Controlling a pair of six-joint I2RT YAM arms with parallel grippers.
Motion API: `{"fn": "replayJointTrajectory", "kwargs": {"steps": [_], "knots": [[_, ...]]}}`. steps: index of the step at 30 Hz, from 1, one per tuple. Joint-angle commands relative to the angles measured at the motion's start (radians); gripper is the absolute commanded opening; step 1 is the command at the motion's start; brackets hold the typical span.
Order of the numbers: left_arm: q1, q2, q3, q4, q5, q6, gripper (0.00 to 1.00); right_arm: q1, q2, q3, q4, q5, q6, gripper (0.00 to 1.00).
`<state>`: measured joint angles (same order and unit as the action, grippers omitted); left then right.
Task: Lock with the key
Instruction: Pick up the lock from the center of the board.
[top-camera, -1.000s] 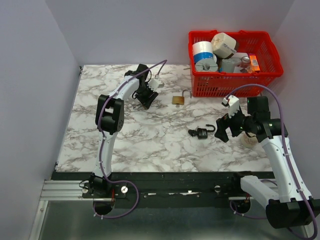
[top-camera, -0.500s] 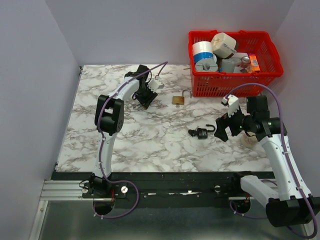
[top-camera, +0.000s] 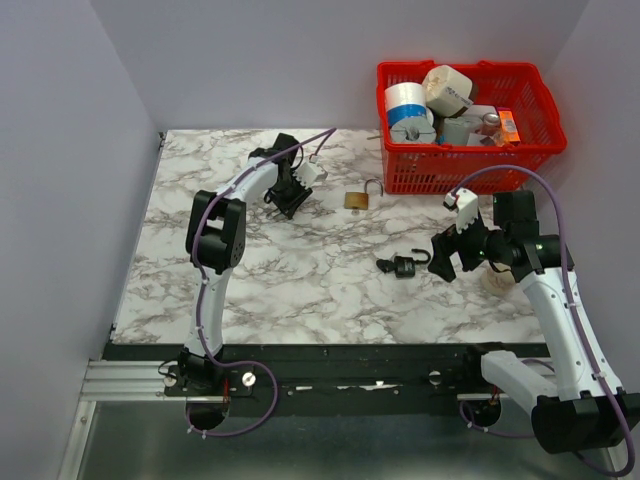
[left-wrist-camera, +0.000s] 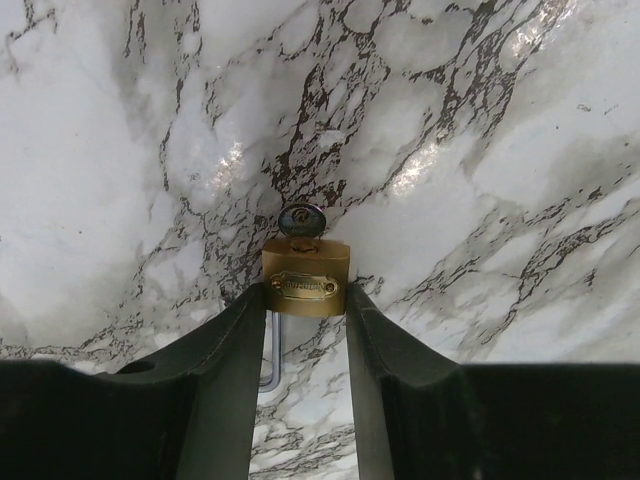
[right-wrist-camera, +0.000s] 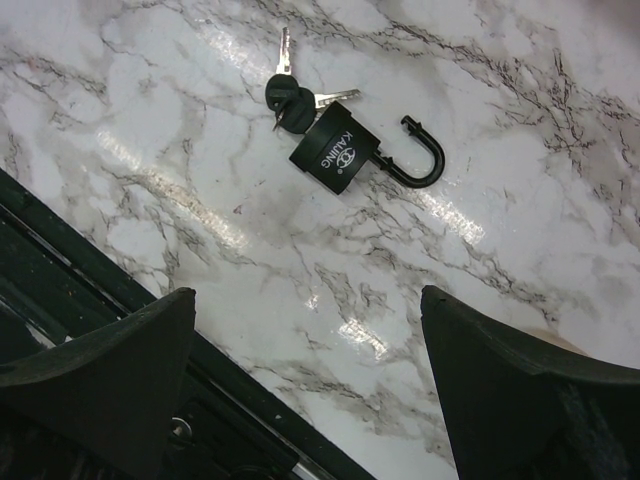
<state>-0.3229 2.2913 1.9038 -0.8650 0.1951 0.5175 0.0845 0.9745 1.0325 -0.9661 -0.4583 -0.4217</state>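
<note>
The key (right-wrist-camera: 290, 98), a small bunch with black heads, lies on the marble against the black padlock (right-wrist-camera: 335, 155), whose shackle stands open. In the top view the key (top-camera: 384, 265) and the black padlock (top-camera: 405, 266) sit just left of my right gripper (top-camera: 440, 262). That right gripper (right-wrist-camera: 308, 300) is open and empty, hovering to the right of them. At the back of the table my left gripper (left-wrist-camera: 306, 300) has both fingertips pressed against the sides of a brass padlock (left-wrist-camera: 305, 285). A dark key head (left-wrist-camera: 300, 220) sticks out of that padlock's far end.
A second brass padlock (top-camera: 362, 198) lies right of the left gripper (top-camera: 290, 198). A red basket (top-camera: 465, 170) full of odds and ends stands at the back right. A pale round object (top-camera: 497, 281) lies beside the right arm. The table's black front rail (right-wrist-camera: 60, 270) runs close under the right gripper.
The left jaws have narrowed onto the brass padlock and the left wrist has shifted slightly. The right arm has barely moved.
</note>
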Motion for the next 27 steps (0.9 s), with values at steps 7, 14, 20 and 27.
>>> {"fn": "replayJointTrajectory", "kwargs": {"steps": [7, 14, 20, 27], "knots": [[-0.005, -0.099, -0.098, 0.089, 0.033, -0.016, 0.33, -0.006, 0.007, 0.018, 0.012, -0.034, 0.021, 1.00], [-0.007, -0.335, -0.242, 0.129, 0.110, 0.033, 0.33, -0.006, 0.004, 0.049, 0.001, -0.109, 0.069, 1.00], [-0.030, -0.593, -0.331, 0.060, 0.220, 0.130, 0.33, -0.006, 0.044, 0.155, -0.040, -0.308, 0.167, 1.00], [-0.140, -0.864, -0.359, -0.015, 0.213, 0.243, 0.32, -0.005, 0.128, 0.253, 0.019, -0.615, 0.375, 0.97]]}}
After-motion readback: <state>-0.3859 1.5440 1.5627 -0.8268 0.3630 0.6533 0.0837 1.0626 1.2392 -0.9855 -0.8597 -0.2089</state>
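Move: The small brass lock, key in it, is already between the left hand's fingertips, down at the table top. The larger brass lock lies about 20 cm to this hand's right and 3 cm farther out, and the black lock some 32 cm to its right and 16 cm nearer the base, both roughly 2 cm lower. From the right hand the gripped small lock is about 23 cm ahead, 41 cm to the left and 17 cm below. Up and back towards its base goes the left hand, barely stirring at first, then fast: about 21 cm up and 10 cm back, keeping its pinch on the small brass lock while the fingers swing some 30 degrees forward and to the right. The empty right hand, fingers open, also rises about 8 cm and shifts 6 cm left, its fingers tilting leftward. ##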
